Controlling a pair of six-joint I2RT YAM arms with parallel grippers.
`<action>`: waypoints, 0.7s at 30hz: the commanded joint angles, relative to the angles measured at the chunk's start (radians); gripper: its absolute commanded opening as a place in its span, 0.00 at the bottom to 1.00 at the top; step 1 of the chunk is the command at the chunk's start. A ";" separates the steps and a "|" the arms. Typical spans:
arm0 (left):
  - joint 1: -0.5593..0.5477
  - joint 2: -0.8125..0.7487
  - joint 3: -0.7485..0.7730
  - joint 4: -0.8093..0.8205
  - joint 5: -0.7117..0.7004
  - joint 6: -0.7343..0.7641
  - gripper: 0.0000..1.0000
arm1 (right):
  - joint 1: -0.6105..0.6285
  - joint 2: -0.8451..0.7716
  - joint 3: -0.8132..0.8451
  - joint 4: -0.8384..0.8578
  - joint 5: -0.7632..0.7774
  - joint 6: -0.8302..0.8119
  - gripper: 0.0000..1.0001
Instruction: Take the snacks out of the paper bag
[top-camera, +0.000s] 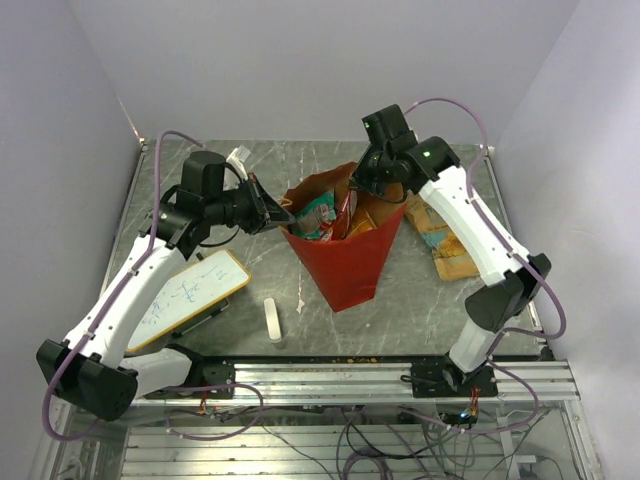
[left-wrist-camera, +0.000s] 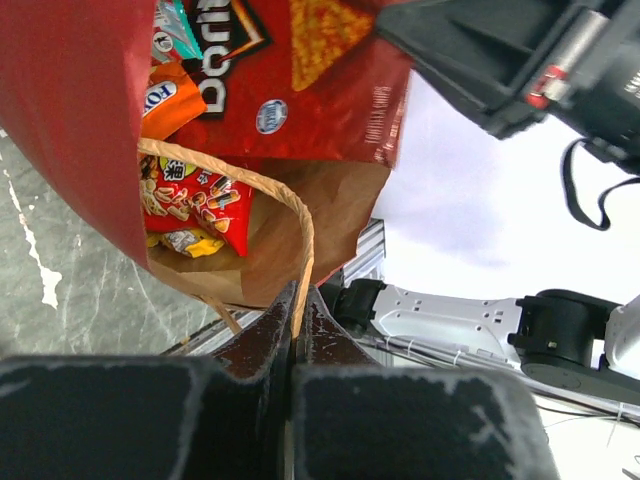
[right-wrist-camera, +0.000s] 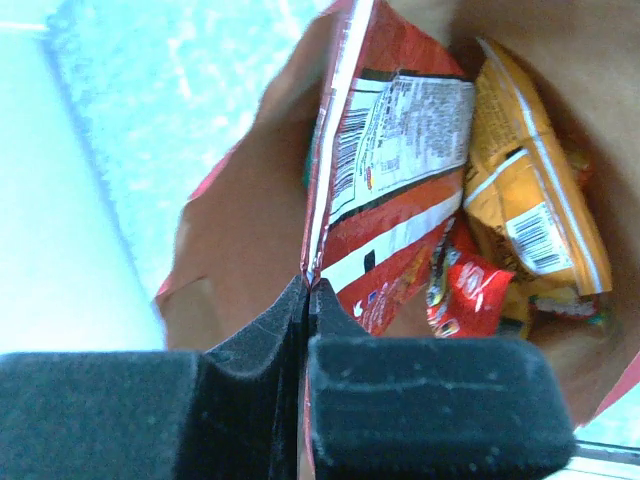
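Note:
The red paper bag (top-camera: 345, 265) stands in the middle of the table with its mouth open. My left gripper (top-camera: 280, 215) is at its left rim, shut on the tan twisted handle (left-wrist-camera: 300, 230), which runs between the fingertips of the gripper (left-wrist-camera: 299, 300). My right gripper (top-camera: 362, 185) reaches into the bag's mouth from the right. In the right wrist view the gripper (right-wrist-camera: 307, 290) is shut on the edge of a large red snack packet (right-wrist-camera: 400, 200). An orange packet (right-wrist-camera: 530, 200) and a small red packet (right-wrist-camera: 470, 290) lie deeper in the bag. The left wrist view shows the large red packet (left-wrist-camera: 290, 80) and the small red packet (left-wrist-camera: 195, 205).
One tan and orange packet lies on the table right of the bag, under the right arm. A white whiteboard (top-camera: 190, 295) lies at the front left and a small white eraser bar (top-camera: 271, 320) stands before the bag. A metal rail (top-camera: 380, 370) edges the near side.

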 joint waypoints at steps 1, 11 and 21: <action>-0.006 -0.063 -0.070 0.085 0.005 -0.045 0.07 | 0.005 -0.125 0.005 0.121 -0.048 0.033 0.00; -0.005 -0.056 -0.067 0.047 -0.013 -0.011 0.07 | 0.004 -0.241 0.211 0.193 0.037 -0.177 0.00; -0.005 -0.058 -0.032 -0.032 -0.032 0.052 0.07 | 0.003 -0.413 0.231 0.193 0.203 -0.268 0.00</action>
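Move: The right hand, fingers shut on the top edge of the red chip pack, is over the right part of the paper bag's mouth; the bag's middle is about 6 cm back, 2 cm left and 14 cm below. The yellow snack pack, on the side where packs are laid, is roughly 30 cm right, 2 cm back and 27 cm down; the orange pack in the bag is some 3 cm back, 1 cm right, 17 cm below. From the left hand, the red pack is about 13 cm right, 5 cm forward, 8 cm below. The right hand keeps its pinch on the top edge of the red chip pack and hauls it quickly up out of the paper bag, some 26 cm, at first almost straight up and then also swinging right and back as it clears the mouth, while the wrist tips up about 40 degrees so that the fingers end nearly level. The left hand keeps its shut hold on the bag's left handle and stays almost in place, sinking only a centimetre or two, so the bag is held there as the pack leaves. ##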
